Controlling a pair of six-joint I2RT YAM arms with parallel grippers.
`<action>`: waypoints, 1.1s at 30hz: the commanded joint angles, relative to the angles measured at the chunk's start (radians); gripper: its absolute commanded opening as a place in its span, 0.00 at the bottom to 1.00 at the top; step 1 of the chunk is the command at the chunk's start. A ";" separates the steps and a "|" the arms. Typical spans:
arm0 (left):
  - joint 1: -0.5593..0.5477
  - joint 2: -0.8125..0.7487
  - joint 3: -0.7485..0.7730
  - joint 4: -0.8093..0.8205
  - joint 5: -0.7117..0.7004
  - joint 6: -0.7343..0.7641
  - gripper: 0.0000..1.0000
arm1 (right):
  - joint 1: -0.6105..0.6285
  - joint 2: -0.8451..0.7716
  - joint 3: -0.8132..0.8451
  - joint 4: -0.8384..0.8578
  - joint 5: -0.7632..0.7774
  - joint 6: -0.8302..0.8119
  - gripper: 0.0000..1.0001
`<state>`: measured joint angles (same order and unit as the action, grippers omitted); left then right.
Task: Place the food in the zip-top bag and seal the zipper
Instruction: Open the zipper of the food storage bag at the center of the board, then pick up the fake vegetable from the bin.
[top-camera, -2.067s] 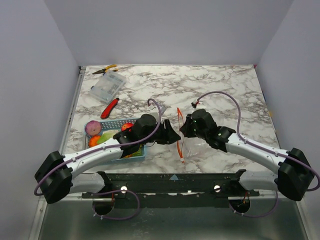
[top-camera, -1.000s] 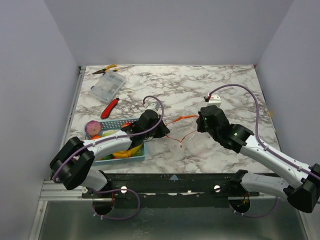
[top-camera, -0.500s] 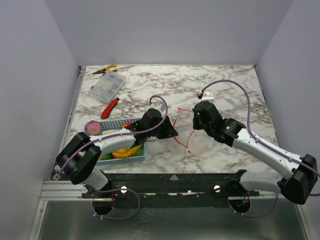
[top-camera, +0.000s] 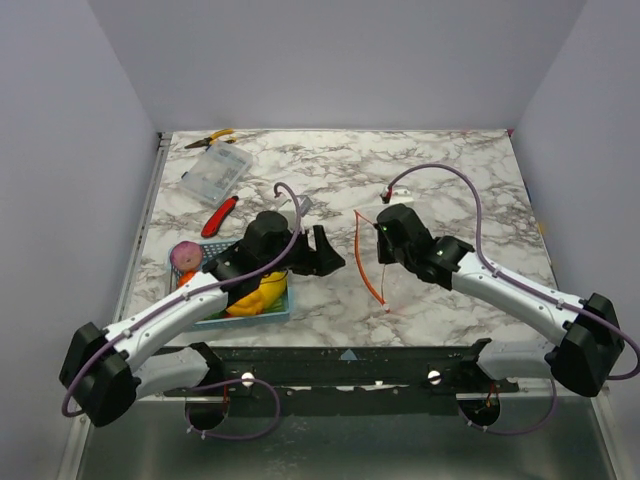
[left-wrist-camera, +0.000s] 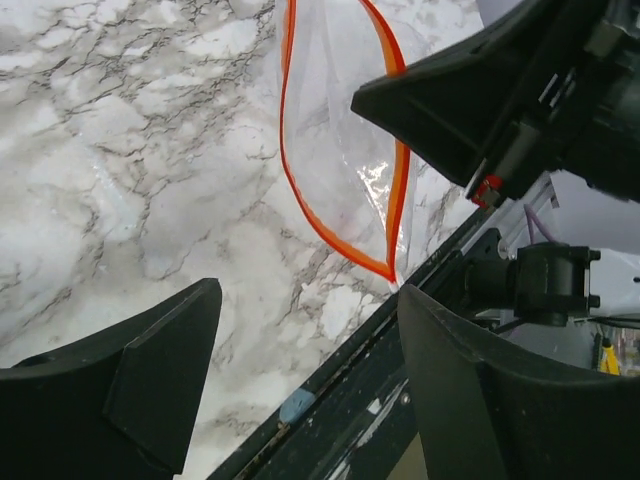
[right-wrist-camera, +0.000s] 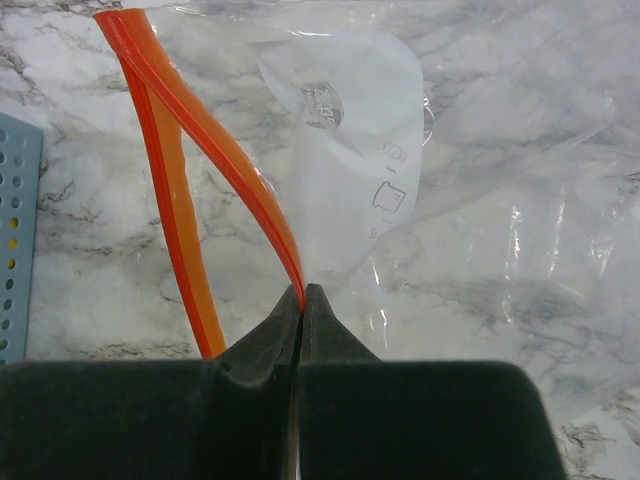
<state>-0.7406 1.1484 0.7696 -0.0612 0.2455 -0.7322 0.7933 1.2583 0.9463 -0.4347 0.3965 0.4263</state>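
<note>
The clear zip-top bag (right-wrist-camera: 400, 150) hangs from my right gripper (right-wrist-camera: 302, 293), which is shut on one side of its red-orange zipper (right-wrist-camera: 245, 190). In the top view the right gripper (top-camera: 383, 238) holds the zipper (top-camera: 368, 272) as a curved strip at the table's middle front. My left gripper (top-camera: 328, 252) is open and empty, just left of the bag and apart from it. In the left wrist view (left-wrist-camera: 305, 390) the bag's mouth (left-wrist-camera: 340, 150) stands open ahead of it. The purple onion (top-camera: 186, 256), a yellow piece (top-camera: 260, 293) and an orange piece (top-camera: 187, 279) lie in the blue basket (top-camera: 232, 245); other food is hidden under my left arm.
A rigid clear box (top-camera: 215, 172), a red-handled knife (top-camera: 221, 215) and yellow-handled pliers (top-camera: 210, 138) lie at the back left. The basket's edge shows in the right wrist view (right-wrist-camera: 15, 240). The table's front edge (left-wrist-camera: 330, 370) is just below the left gripper.
My left gripper has drawn back to the left, away from the bag, and stands open. My right gripper has shifted slightly with the zipper still in it, and the strip now hangs in one curve.
</note>
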 joint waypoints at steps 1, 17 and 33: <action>0.011 -0.149 0.028 -0.332 -0.069 0.134 0.78 | 0.005 0.011 -0.017 0.031 -0.051 -0.009 0.01; 0.033 -0.408 0.095 -1.130 -0.714 -0.315 0.95 | 0.004 0.019 -0.030 0.057 -0.088 -0.011 0.01; 0.039 -0.283 0.023 -1.048 -0.674 -0.417 0.99 | 0.004 0.003 -0.055 0.068 -0.094 -0.005 0.01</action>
<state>-0.7082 0.8558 0.8066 -1.1458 -0.3851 -1.1381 0.7933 1.2652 0.9001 -0.3851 0.3195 0.4252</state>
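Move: The left hand, empty beside the open bag, is bound for the orange bell pepper in the basket, about 22 cm to its left, 6 cm back and 14 cm below. Beside the pepper, the long yellow fruit lies about 8 cm to its right and 3 cm farther out; the red fruit lies 10 cm farther out and 4 cm to its right. From the right hand, which is holding the bag, the pepper is some 34 cm left, 11 cm back and 10 cm lower. Right fingers stay shut on the orange zipper edge of the bag, the hand barely drifting. The already freed left hand swings leftward some 20 cm away from the bag, easing back about 7 cm, then sinks about 7 cm towards the orange bell pepper; meanwhile its fingers spread fully and the wrist turns counter-clockwise and tips to point steeply down. ##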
